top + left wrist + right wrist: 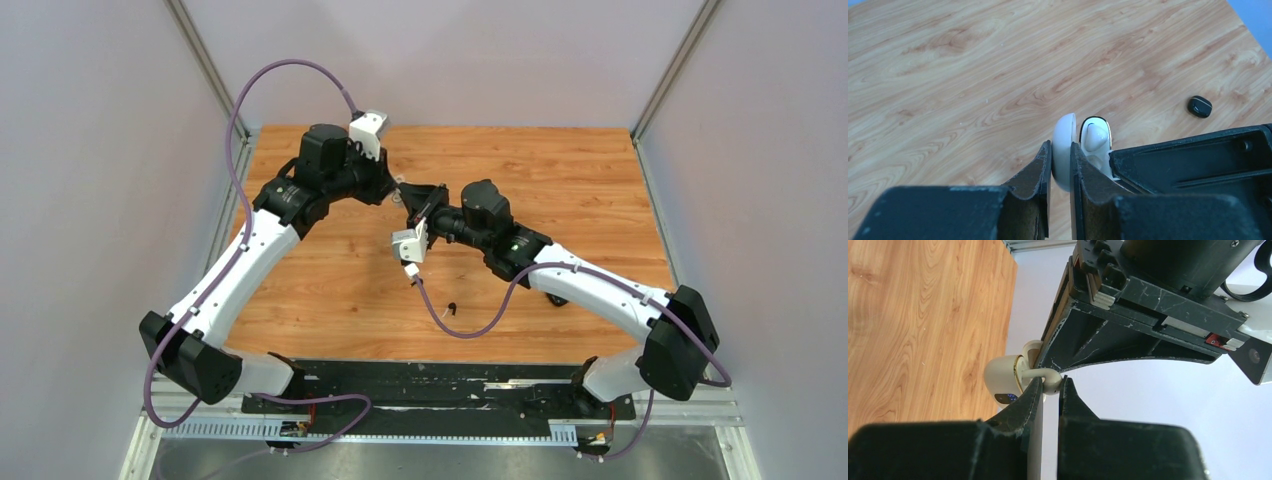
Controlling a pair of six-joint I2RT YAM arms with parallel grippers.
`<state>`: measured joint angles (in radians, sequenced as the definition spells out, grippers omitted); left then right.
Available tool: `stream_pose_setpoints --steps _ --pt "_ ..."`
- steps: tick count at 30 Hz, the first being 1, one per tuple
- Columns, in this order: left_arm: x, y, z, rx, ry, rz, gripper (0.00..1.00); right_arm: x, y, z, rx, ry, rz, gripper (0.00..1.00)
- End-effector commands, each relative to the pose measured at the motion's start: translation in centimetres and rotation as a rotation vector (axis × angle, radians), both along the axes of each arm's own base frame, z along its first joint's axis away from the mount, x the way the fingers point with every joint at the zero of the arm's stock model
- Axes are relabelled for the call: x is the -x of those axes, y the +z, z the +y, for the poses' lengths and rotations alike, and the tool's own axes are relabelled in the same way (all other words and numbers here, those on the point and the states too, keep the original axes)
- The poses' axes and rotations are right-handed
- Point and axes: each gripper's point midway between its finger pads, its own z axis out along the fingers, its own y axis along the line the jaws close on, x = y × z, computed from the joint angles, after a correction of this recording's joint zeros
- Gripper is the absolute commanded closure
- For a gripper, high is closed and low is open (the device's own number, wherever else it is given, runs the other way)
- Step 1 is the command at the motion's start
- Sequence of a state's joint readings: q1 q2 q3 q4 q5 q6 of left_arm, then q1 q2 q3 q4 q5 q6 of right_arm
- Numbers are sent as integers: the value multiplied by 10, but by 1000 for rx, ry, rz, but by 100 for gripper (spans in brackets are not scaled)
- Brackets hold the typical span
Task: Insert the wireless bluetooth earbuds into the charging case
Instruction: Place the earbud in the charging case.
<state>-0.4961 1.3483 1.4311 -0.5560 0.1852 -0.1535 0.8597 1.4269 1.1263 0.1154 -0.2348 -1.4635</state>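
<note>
The white charging case (1002,376) hangs open above the wooden table, small blue lights on its front. My left gripper (1061,146) is shut on the case's lid (1064,135). My right gripper (1052,385) is shut on a white earbud (1048,375), whose other end reaches into the case's gold-rimmed mouth. In the left wrist view a white earbud (1095,136) shows in the case's well, right beside the right gripper's finger (1193,160). A black earbud (1199,106) lies loose on the table. In the top view both grippers meet at mid-table (408,197) and hide the case.
The loose black earbud (452,307) lies in front of the right arm, near its purple cable (480,325). A dark object (553,298) sits partly under the right forearm. Grey walls enclose the wooden table (560,170) on three sides.
</note>
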Motion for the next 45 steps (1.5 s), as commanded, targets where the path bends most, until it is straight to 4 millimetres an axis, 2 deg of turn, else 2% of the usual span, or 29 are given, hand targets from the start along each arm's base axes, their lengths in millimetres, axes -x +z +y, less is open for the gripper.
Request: stream_pose_setpoints --steps 1,12,22,29,33,36,45 --pt "6 30 -6 47 -51 -99 100 12 11 -2 -24 45 10 100" --pt "15 32 -18 91 -129 -90 100 15 5 0 -9 66 22 100" --pt "11 36 -14 52 -130 -141 100 12 -9 -10 75 40 58 97" --pt "12 36 -12 41 -136 -151 100 12 -11 -9 90 48 66 83" --pt "12 34 -11 34 -131 -147 100 14 -1 -11 76 52 75 81" --pt "10 32 -10 31 -122 -144 100 19 9 -13 57 73 89 73" --pt "12 32 -14 41 -141 -139 100 21 15 -15 44 74 146 61"
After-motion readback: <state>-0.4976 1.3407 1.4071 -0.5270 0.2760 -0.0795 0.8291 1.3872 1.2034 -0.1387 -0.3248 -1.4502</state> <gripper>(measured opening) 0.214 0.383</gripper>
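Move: Just beyond the right fingertips, which pinch a white earbud, lies the open charging case, its middle about 3 cm to the left, level ahead and some 2 cm lower. Its lid stands about 3 cm left and 1 cm ahead, at hand height. On the table a black earbud lies roughly 17 cm back, 8 cm right and 30 cm below. For the left hand, which holds the case, its middle is about 2 cm back, 1 cm right and 1 cm below. Easing back about 1 cm with the earbud at the case, the right hand dips another 1 cm, then opens its fingers from nearly shut to over a third while drawing about 1 cm right and slightly back, fingertips tipping down some 5-10 degrees. The left hand keeps its grip on the case, shifting about 1 cm right and back and turning slightly clockwise. ##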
